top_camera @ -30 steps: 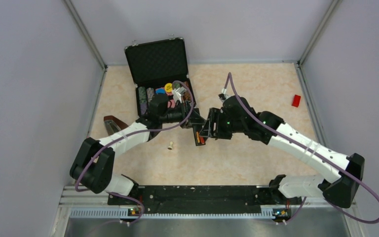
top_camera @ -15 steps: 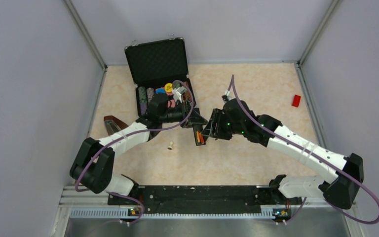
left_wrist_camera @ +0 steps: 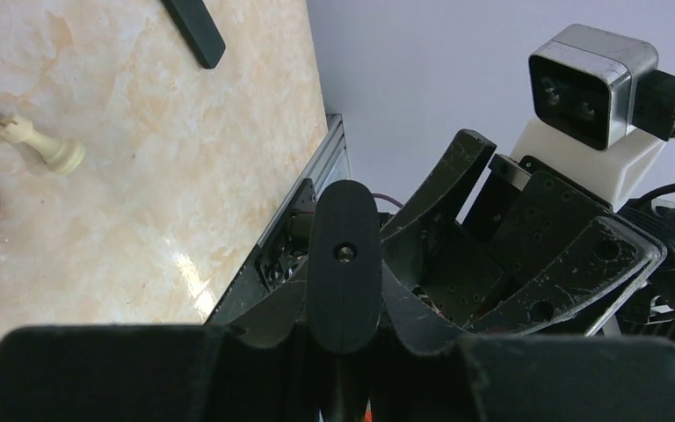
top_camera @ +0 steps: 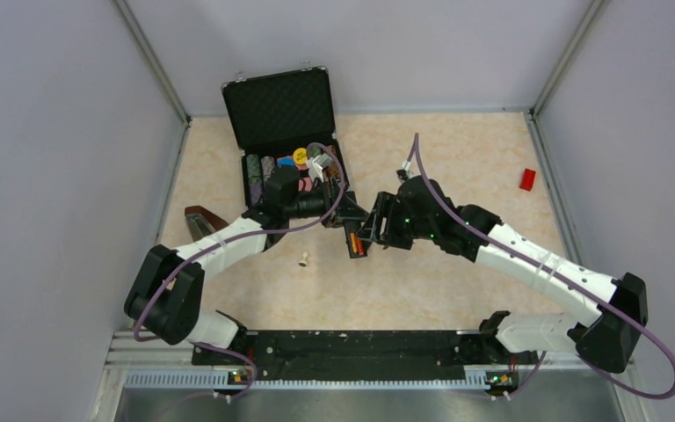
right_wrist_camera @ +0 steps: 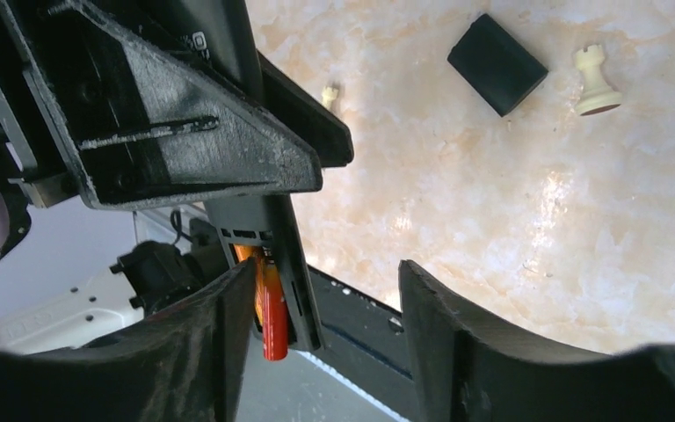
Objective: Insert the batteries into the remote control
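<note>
My left gripper (top_camera: 349, 220) is shut on the upper part of the slim black remote control (top_camera: 352, 239) and holds it above the table. The remote's lower end shows an open compartment with a red-orange battery (right_wrist_camera: 270, 303) sticking out of it. A second orange sliver (right_wrist_camera: 244, 256) lies beside it. In the left wrist view the remote (left_wrist_camera: 344, 264) sits between my closed fingers. My right gripper (right_wrist_camera: 325, 272) is open, its jaws astride the remote's battery end, the left finger (right_wrist_camera: 215, 338) next to the battery. The small black back cover (right_wrist_camera: 497, 63) lies on the table.
An open black case (top_camera: 283, 110) with coloured chips stands at the back left. A cream pawn (top_camera: 303, 259) and a cream rook (right_wrist_camera: 596, 83) are on the table. A plain black bar (left_wrist_camera: 195, 31) lies further off. A red block (top_camera: 527, 179) sits far right.
My right gripper has edged left, closer around the remote's battery end. My left gripper still holds the remote in the same place.
</note>
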Controlling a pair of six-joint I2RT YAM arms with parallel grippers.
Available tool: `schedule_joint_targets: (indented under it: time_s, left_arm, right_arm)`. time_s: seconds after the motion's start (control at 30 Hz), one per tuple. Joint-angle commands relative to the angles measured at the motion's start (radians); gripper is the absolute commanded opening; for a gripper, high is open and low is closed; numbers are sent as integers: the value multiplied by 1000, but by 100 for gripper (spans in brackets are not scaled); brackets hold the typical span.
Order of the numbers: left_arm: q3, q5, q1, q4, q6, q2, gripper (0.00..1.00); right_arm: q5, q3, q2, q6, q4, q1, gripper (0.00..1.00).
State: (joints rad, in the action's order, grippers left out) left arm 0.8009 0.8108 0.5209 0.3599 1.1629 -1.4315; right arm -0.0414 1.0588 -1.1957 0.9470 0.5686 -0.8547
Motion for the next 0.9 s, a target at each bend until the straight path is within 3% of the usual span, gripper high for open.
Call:
schedule_joint_targets:
  time_s: [0.0,0.2,0.5,0.73,0.87]
  left_arm:
    - [49,-7,4,80,40,28,0]
    - [48,-35,5,134,122,12,0]
    - [32,-194,5,169,309,77,0]
    - [25,-299,10,163,409,140,0]
    - [27,-313,17,211,455,154,0]
  right_arm:
    - [38,44,71,12,-18,8,67]
    - [102,23,174,25,-54,10,77]
    - [48,-171,339,14,-371,10,77]
    - [17,-215,378,-14,-468,11,78]
    - [34,-244,396,47,-518,11,78]
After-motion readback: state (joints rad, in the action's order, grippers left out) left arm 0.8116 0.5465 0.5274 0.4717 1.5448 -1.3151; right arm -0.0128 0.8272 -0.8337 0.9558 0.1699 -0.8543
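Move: The red battery, lying in the open compartment of the remote control that my left hand holds, is about 2 cm back and 1 cm to the left of my right hand, roughly level with it; from my left hand it is some 5 cm back and 3 cm lower. On the table, 19 cm below my right hand, the black cover lies about 12 cm ahead and 1 cm left, with a white rook 12 cm ahead and 5 cm right. I spread my right fingers wider beside the battery compartment and lift that hand about 9 cm, drifting a little right, quickly at first, while its fingers swing up some 30 degrees to point only slightly down. My left hand keeps its grip on the remote control and carries it up about 8 cm and forward 3 cm, turning it counter-clockwise and rolling it a little. ##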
